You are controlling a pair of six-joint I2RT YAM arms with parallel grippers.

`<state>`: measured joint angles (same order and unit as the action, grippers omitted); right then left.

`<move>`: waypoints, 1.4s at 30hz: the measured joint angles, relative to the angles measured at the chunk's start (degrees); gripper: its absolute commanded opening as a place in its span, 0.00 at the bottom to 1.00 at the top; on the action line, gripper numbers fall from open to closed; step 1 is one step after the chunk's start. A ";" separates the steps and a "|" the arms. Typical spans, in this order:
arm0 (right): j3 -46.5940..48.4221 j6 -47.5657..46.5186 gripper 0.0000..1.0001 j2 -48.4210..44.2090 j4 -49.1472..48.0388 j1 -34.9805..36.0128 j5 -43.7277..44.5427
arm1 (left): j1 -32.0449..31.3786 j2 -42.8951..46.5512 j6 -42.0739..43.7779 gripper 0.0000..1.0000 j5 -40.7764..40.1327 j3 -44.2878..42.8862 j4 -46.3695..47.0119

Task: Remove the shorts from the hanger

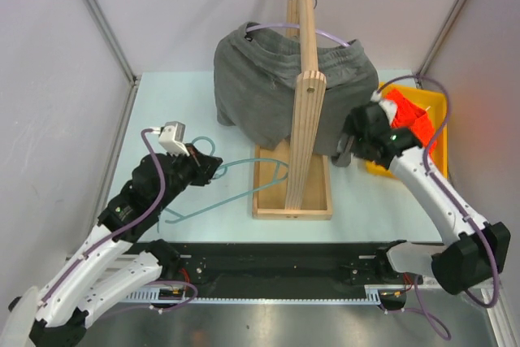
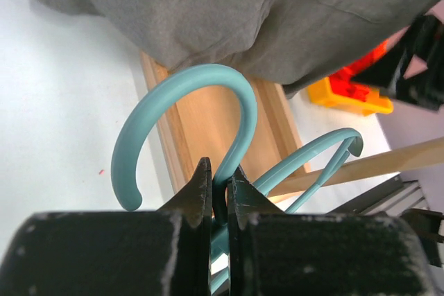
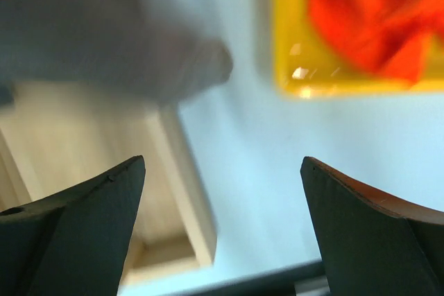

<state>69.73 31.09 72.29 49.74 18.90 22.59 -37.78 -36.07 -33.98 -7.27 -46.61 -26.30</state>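
Note:
Dark grey shorts [image 1: 268,87] hang on a pale lavender hanger [image 1: 262,28] from the wooden rack [image 1: 306,79]. Bright orange-red shorts [image 1: 410,115] lie in the yellow bin [image 1: 431,103] at the right. A bare teal hanger [image 1: 244,178] is held up above the table, left of the rack's base. My left gripper [image 2: 220,184] is shut on the neck of its hook [image 2: 187,95]. My right gripper [image 3: 222,171] is open and empty, hovering over the table between the rack's base and the bin. In the right wrist view, the orange-red shorts [image 3: 368,12] and grey shorts [image 3: 104,32] are blurred.
The rack's wooden tray base [image 1: 292,193] sits mid-table with its tall post leaning toward the camera. The yellow bin [image 3: 288,46] stands at the right wall. Metal frame posts [image 1: 97,14] and white walls close in both sides.

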 measured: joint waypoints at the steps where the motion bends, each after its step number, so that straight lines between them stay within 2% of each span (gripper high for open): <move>1: -3.21 0.94 0.98 -1.77 0.35 3.54 -0.79 | 0.00 -1.11 0.22 0.00 -0.09 -0.28 -0.17; 5: -9.70 3.50 0.98 -8.37 0.98 11.17 -3.61 | 0.00 -4.66 1.68 0.00 -0.07 -2.12 -0.42; 8: -12.07 5.75 0.98 -13.05 0.98 14.10 -4.26 | 0.00 -7.89 2.89 0.00 0.00 -4.17 -0.33; 13: -19.82 5.57 0.97 -22.49 -2.27 14.34 -8.76 | 0.00 -12.52 4.44 0.01 2.64 -6.40 1.97; 16: -25.11 2.93 0.97 -30.32 -7.58 14.14 -16.28 | 0.00 -17.11 5.99 0.00 5.92 -8.76 2.40; 20: -26.69 -0.17 0.95 -37.18 -14.67 12.04 -26.62 | 0.00 -22.03 7.54 0.00 11.06 -11.10 4.35; 25: -26.71 -3.26 0.89 -37.70 -22.77 6.60 -40.46 | 0.11 -26.80 8.68 0.00 16.57 -15.04 6.14; 32: -26.77 -8.70 0.78 -35.19 -27.52 2.60 -53.99 | 0.20 -30.45 9.81 0.00 25.44 -17.59 10.34; 37: -26.77 -13.44 0.72 -34.36 -28.65 1.81 -56.98 | 0.70 -32.50 9.94 0.00 30.47 -18.38 12.66; 39: -26.77 -15.21 0.65 -34.36 -28.85 1.70 -57.09 | 0.76 -33.07 9.57 0.00 32.74 -18.38 13.99; 42: -26.77 -17.07 0.61 -34.21 -29.29 1.64 -57.22 | 0.81 -33.33 8.74 0.00 35.32 -18.38 15.72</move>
<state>42.96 14.02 38.09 20.45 20.53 -34.63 -36.97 -69.41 -25.23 28.05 -64.99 -10.59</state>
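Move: The left hand already holds the empty teal hanger by its neck. The wooden post it passes the hanger behind stands about 21 cm to its right and 4 cm back, and the hanger's right end about 16 cm right, 5 cm ahead and 5 cm lower. From the empty, open right hand, that end is some 25 cm left and 5 cm back, the grey shorts 22 cm left and 6 cm ahead, the yellow tray 14 cm right, 10 cm ahead and well below. The left hand keeps its grip on the hanger and goes a little forward, then sweeps right towards the post, about 14 cm in all and rising slightly towards the end, turning some 35 degrees clockwise so that the hanger's right end passes behind the post to the right hand. The wide-open right hand swings back and left away from the yellow tray, about 12 cm each way, dips, then rises to end 6 cm higher, turning strongly counter-clockwise to bring its fingers around that end and starting to close them, with no firm pinch yet to be seen. ##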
